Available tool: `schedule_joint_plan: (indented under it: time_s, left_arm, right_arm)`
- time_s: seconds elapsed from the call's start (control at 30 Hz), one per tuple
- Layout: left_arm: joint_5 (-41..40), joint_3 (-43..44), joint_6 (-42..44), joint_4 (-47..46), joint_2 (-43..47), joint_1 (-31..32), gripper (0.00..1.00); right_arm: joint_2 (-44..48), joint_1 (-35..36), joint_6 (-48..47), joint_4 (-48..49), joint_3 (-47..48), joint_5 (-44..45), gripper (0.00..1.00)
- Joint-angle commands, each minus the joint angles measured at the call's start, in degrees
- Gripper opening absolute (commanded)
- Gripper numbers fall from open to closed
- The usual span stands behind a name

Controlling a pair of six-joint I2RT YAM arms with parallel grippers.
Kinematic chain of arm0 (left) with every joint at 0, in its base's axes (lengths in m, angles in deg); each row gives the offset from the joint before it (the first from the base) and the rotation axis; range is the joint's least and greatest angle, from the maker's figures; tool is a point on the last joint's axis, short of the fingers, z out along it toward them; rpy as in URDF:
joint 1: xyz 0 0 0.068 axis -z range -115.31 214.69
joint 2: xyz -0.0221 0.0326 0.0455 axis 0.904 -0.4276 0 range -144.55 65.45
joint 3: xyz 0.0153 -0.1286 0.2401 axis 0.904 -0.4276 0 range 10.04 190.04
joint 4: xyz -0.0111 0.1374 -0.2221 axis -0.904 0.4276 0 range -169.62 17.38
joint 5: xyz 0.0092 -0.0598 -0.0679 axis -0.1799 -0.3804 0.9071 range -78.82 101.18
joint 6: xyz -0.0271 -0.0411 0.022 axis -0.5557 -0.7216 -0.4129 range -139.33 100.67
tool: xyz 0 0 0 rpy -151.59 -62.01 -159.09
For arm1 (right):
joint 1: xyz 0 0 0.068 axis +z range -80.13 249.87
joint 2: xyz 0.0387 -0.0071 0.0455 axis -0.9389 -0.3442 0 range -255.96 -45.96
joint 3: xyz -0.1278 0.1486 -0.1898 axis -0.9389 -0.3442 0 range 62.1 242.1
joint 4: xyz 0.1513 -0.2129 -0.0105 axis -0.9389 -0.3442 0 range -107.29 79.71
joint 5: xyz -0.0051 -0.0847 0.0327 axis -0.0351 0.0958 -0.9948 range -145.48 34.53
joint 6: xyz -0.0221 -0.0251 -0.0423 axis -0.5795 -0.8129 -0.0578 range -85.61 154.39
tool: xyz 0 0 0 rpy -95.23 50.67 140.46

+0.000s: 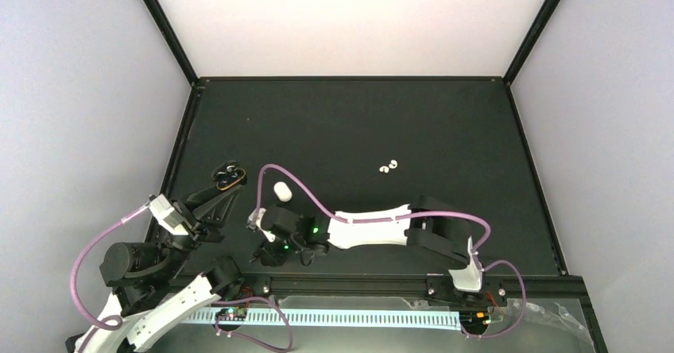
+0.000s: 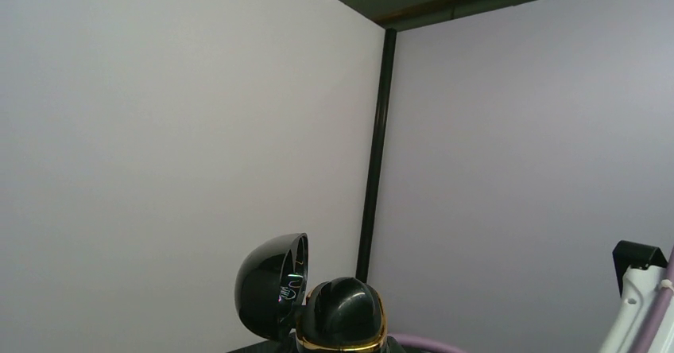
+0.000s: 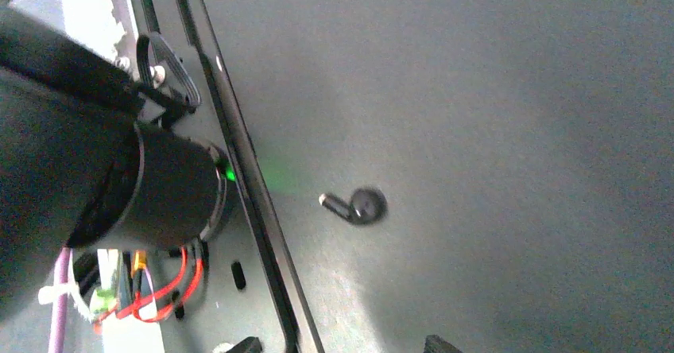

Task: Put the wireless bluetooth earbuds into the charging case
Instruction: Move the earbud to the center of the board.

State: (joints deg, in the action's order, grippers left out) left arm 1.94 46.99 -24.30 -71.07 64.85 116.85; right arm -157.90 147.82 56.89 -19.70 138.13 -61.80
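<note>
My left gripper (image 1: 225, 184) is shut on a black charging case (image 1: 231, 176) with a gold band, held up with its lid (image 2: 270, 285) swung open beside the base (image 2: 342, 313). A black earbud (image 3: 355, 205) with a short stem lies on the dark mat near the front rail. The right gripper (image 3: 342, 343) hovers over it, open, with only its two fingertips (image 3: 242, 343) showing at the bottom edge and nothing between them. Seen from above, my right gripper (image 1: 258, 251) sits low at the table's front left. Two white earbuds (image 1: 388, 165) lie mid-table.
A closed white case (image 1: 281, 191) rests on the mat between the two grippers. The black front rail (image 3: 246, 202) and a dark arm motor (image 3: 159, 194) with red wires stand just left of the black earbud. Enclosure walls ring the table.
</note>
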Motion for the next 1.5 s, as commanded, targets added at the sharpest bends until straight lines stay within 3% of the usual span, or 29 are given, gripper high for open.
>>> schedule_joint_plan:
  time_s: [0.0,0.43,1.3,1.47]
  left_arm:
    - [-2.01,2.01,2.04,4.74,2.39,0.22,0.02]
    - [-2.67,3.22,2.80,8.94,4.53,0.22,0.02]
    - [-3.31,2.78,1.27,9.98,4.34,0.22,0.02]
    - [-3.31,2.78,1.02,10.05,4.21,0.22,0.02]
  right_arm:
    - [-5.01,0.66,1.44,1.09,5.82,2.02,0.51]
    - [-14.94,0.89,2.95,-3.24,16.14,6.23,0.39]
    - [-20.63,1.70,1.96,-9.08,22.08,8.92,0.35]
    - [-21.68,1.76,1.86,-11.21,23.17,10.72,0.29]
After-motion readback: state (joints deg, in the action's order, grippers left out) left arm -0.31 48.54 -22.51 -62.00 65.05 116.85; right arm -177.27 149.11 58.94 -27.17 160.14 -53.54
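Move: Down to its left, some 7 cm across, 2 cm farther out and 8 cm below the right fingers, lies the loose black earbud. The near edge rail runs about 5 cm behind the earbud; the white pill-shaped case stands roughly 21 cm farther out than the earbud and 5 cm to its right. From the left hand, which holds the open charging case high up, the earbud lies about 41 cm below, level fore and aft, and 4 cm to the left. Reaching left and then sinking towards the black earbud, the empty right hand travels about 6 cm left, 5 cm down and a little forward, quick at first and then creeping. Its fingers tip slightly steeper and narrow to a smaller gap around the earbud's place without shutting. The left hand keeps hold of the open case, easing down some 2.5 cm with a slight tilt. ##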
